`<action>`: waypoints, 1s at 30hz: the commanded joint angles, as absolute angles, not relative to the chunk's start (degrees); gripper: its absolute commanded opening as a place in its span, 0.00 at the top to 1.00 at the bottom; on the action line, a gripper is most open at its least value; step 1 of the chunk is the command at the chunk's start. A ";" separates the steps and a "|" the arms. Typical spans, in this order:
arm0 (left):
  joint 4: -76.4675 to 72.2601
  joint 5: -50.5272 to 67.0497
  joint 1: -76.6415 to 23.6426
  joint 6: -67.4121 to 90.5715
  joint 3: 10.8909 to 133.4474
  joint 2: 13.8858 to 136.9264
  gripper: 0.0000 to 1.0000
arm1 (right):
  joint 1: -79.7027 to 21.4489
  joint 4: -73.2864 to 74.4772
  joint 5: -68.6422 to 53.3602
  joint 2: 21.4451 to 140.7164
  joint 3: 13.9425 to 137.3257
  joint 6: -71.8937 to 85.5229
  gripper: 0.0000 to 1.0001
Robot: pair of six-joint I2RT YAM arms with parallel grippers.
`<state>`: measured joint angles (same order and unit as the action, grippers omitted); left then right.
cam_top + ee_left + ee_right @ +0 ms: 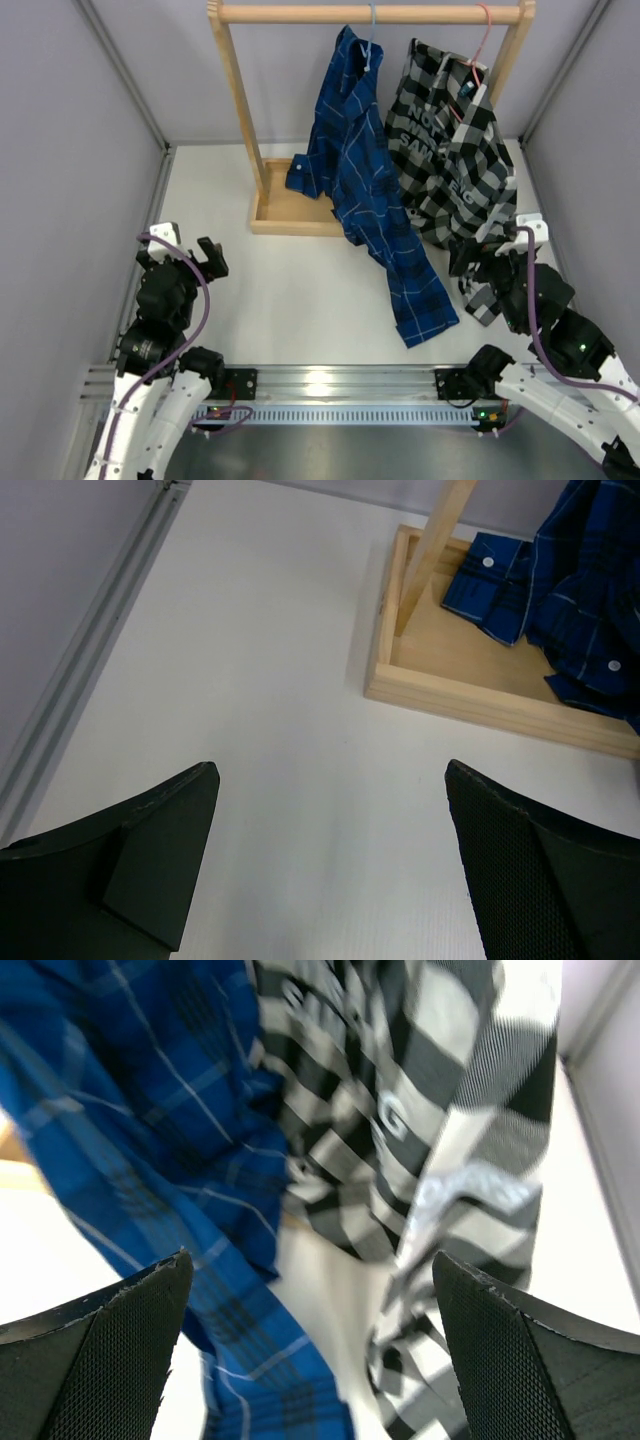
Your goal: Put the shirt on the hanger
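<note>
The dark blue plaid shirt [355, 150] hangs from the wooden rod on the light-blue hanger [372, 30]; only the hanger's hook and neck show. One sleeve trails down onto the table. In the left wrist view a buttoned cuff of the shirt [500, 585] lies in the rack's base. My right gripper [497, 255] is open just in front of the hanging clothes. In the right wrist view the right gripper [312, 1257] has nothing between its fingers, and the shirt [150, 1120] hangs left of centre. My left gripper [187, 248] is open over bare table; nothing is between the left gripper's [330, 770] fingers.
A black-and-white checked shirt [455, 150] with white lettering hangs on a pink hanger [486, 35] beside the blue one and fills the right of the right wrist view [440, 1090]. The wooden rack's post and base tray [285, 215] stand at the back. Grey walls close in both sides.
</note>
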<state>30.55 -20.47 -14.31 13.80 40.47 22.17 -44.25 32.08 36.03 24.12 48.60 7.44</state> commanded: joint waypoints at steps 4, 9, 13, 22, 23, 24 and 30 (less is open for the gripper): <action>27.86 -17.75 -13.89 13.97 37.80 17.24 0.02 | -44.47 35.68 44.47 22.59 45.62 9.49 0.00; 26.72 -13.29 -13.97 13.10 36.74 16.61 0.02 | -44.47 35.86 44.65 20.22 43.51 10.72 0.01; 26.54 -11.60 -14.06 13.01 36.48 16.87 0.02 | -44.47 35.95 44.30 18.81 41.67 10.72 0.00; 26.46 -11.34 -14.41 12.92 36.30 16.00 0.02 | -44.56 36.91 41.13 16.26 41.31 11.78 0.01; 26.46 -11.25 -14.41 12.92 36.21 16.00 0.02 | -44.47 37.00 41.13 16.26 41.22 11.69 0.01; 26.46 -11.16 -14.50 12.92 36.30 15.91 0.02 | -44.47 37.09 41.22 16.26 41.39 11.60 0.01; 26.46 -10.90 -14.50 12.92 36.12 15.73 0.02 | -44.47 37.18 41.92 17.05 41.48 11.95 0.01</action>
<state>29.98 -11.44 -14.39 13.41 36.49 16.58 -44.25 36.38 41.85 16.73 41.12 11.22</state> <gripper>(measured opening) 0.983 0.993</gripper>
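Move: The navy plaid shirt already hangs from the rack; its middle is about 18 cm ahead of the right hand, 19 cm to its left and some 5 cm lower. Its blue hanger's top is about 23 cm ahead, 22 cm left and 15 cm up, while the checkered shirt hangs some 17 cm ahead, 5 cm left and 5 cm below. From the left hand the navy shirt is roughly 16 cm ahead and 33 cm right, about level in height. Empty and wide open, the right hand goes on settling away from the hung shirt, sinking about 5 cm and slipping a little to the right while it turns slightly clockwise, then coming to rest in front of the checkered shirt. The left hand, also open and empty, shifts about 2.5 cm right over bare table with a small sink and draw back, swinging clockwise a little before it stops, and neither hand touches a shirt or the rack. ##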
